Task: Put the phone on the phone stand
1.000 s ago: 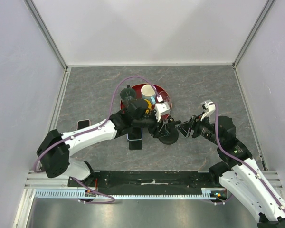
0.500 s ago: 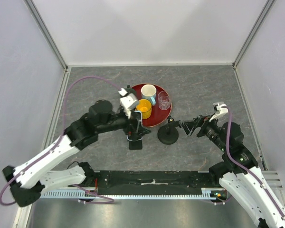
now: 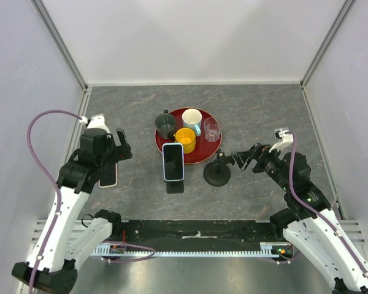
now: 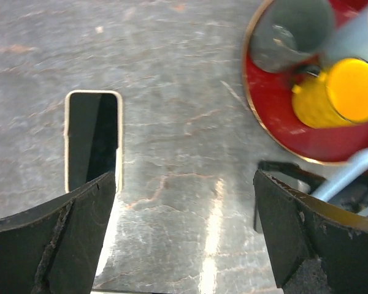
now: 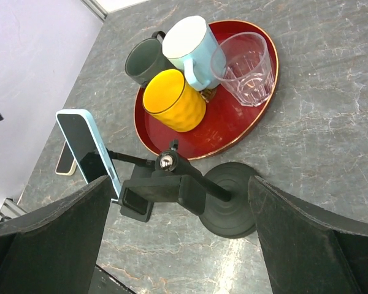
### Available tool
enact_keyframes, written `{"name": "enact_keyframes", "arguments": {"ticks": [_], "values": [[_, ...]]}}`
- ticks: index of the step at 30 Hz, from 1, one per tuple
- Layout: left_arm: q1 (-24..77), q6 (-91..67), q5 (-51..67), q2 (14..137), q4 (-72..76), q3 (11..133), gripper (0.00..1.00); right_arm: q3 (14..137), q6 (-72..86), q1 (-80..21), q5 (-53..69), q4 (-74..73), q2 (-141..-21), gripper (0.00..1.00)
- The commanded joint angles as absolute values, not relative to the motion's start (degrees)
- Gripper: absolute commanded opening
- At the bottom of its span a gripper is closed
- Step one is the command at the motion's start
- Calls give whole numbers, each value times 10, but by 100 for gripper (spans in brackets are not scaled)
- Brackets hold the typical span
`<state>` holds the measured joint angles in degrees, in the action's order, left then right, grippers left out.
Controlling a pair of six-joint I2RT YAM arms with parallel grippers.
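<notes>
A light-blue-cased phone stands tilted on a black stand in front of the red tray; it also shows in the right wrist view. A second phone with a cream case lies flat on the table at the left, partly under my left arm. A second black stand with a round base has an empty holder head. My left gripper is open and empty above the table beside the cream phone. My right gripper is open and empty just right of the round stand.
A red round tray holds a dark grey mug, a yellow cup, a light-blue mug and a clear glass. White walls enclose the table on three sides. A black rail runs along the near edge.
My left arm has pulled back from the middle to the far left, leaving the blue phone standing on its stand. My right gripper has drawn back slightly from the round stand.
</notes>
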<state>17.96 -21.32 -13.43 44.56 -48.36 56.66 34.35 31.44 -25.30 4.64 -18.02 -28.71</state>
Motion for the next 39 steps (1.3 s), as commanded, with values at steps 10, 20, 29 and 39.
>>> {"name": "enact_keyframes", "arguments": {"ticks": [10,20,29,39], "values": [[-89,-334,-130,629,-375,526,100,606,240,-253,-14,-32,-567,98],[-256,-330,-56,791,-297,539,100,484,249,-154,219,149,-609,98],[-313,-337,146,874,-169,461,97,426,221,-113,282,157,-564,98],[-284,-380,179,870,-187,416,96,423,205,-110,265,142,-549,98]]}}
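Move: About 11 cm to the left and 2 cm ahead of the left hand, some 22 cm below, lies the flat phone. The loaded stand with the blue phone is roughly 17 cm to this hand's right, level with it and 17 cm below; the mug tray is about 19 cm ahead, 24 cm right and 22 cm below. For the right hand, the flat phone is some 53 cm left, 3 cm ahead and 23 cm below. Sweeping down and left across the flat phone, the open left hand drops some 20 cm and goes about 19 cm left and a little forward, turning counter-clockwise, tipping down and rolling its left side down, then edges back right about 4 cm by the phone's far left corner. The open right hand leaves the black stand, going forward and up about 12 cm, dipping, then rising slightly. ##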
